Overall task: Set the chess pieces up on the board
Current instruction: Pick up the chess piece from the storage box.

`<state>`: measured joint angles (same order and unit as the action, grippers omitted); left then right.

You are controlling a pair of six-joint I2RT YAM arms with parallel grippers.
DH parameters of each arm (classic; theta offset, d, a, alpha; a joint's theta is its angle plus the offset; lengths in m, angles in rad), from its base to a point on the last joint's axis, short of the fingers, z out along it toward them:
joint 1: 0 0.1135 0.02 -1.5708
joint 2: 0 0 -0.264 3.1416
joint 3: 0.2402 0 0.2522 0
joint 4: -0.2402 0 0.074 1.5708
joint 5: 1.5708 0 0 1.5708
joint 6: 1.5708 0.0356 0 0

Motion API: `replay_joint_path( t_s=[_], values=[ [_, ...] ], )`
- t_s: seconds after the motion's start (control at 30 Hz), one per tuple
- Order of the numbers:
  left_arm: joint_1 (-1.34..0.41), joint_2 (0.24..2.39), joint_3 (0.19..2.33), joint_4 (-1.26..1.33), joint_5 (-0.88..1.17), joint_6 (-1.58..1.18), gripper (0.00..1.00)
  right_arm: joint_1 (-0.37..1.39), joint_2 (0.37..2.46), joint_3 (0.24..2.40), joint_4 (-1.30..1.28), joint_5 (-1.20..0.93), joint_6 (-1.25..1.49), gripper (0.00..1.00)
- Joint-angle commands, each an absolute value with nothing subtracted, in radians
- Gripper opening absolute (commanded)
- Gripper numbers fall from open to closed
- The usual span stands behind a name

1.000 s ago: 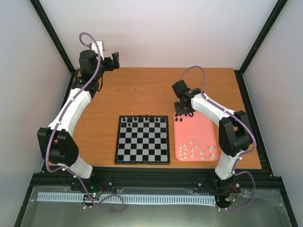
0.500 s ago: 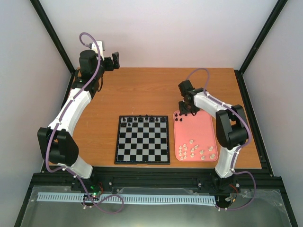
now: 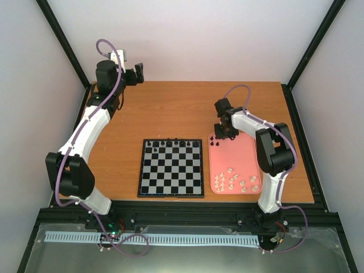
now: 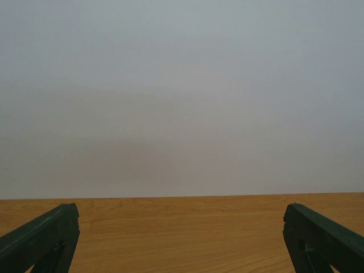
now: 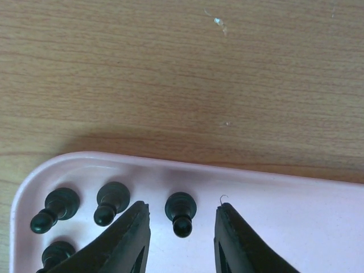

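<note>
The board (image 3: 170, 169) lies flat at mid-table, with several black chess pieces (image 3: 170, 143) standing along its far row. More black pawns stand in the far left corner of the pink tray (image 3: 242, 156). My right gripper (image 3: 219, 135) is low over that corner. In the right wrist view, the right gripper (image 5: 182, 209) is open and straddles one black pawn (image 5: 181, 214), with a gap on each side. Two more pawns (image 5: 108, 202) stand just left of its left finger. My left gripper (image 3: 136, 74) hangs raised at the far left, and in its wrist view the left gripper (image 4: 182, 250) is open on nothing.
Several cream-white pieces (image 3: 236, 182) lie clustered at the near end of the pink tray. The tray's rim (image 5: 114, 159) curves just beyond the pawns, with bare wooden table (image 5: 182, 74) past it. Black frame posts and white walls surround the table.
The right arm's gripper has settled over the tray's far left corner, its jaws narrowing around a pawn. The left arm has not moved.
</note>
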<state>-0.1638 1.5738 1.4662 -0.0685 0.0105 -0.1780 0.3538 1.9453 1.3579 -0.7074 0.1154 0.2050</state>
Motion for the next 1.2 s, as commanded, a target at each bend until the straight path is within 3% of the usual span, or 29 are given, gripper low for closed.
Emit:
replay_joint_path(
  t_s=[0.0, 0.63, 0.77, 0.93, 1.17],
  values=[
    [-0.166, 1.582, 1.502, -0.06, 0.01, -0.167, 1.0, 0.344, 1.96, 1.354, -0.692, 0.106, 0.204, 0.37],
    [-0.166, 1.58, 1.499, -0.061, 0.008, -0.166, 1.0, 0.331, 1.997, 1.362, -0.69, 0.091, 0.198, 0.31],
    [-0.166, 1.581, 1.5, -0.06, 0.006, -0.165, 1.0, 0.331, 1.992, 1.361, -0.692, 0.091, 0.198, 0.21],
    [-0.166, 1.579, 1.499, -0.06, 0.01, -0.167, 1.0, 0.328, 1.985, 1.361, -0.695, 0.094, 0.201, 0.19],
    [-0.166, 1.58, 1.499, -0.059, 0.009, -0.167, 1.0, 0.33, 1.953, 1.359, -0.71, 0.056, 0.199, 0.09]
  ],
)
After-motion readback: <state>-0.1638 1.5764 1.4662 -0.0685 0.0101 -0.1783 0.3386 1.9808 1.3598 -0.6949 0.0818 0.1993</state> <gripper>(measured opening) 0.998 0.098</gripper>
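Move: The black chess piece stands straight below the open right fingers, about 2 cm down. Level with it, a second black piece is some 3 cm to the left and a third about 5 cm to the left; a fourth is 5 cm left and 2 cm nearer. The tray's far rim runs about 2 cm beyond. From the left hand, the piece lies roughly 33 cm right, 10 cm back and 35 cm below. The right hand sinks about 1.5 cm over the black piece, then its fingers close and pinch the piece. ##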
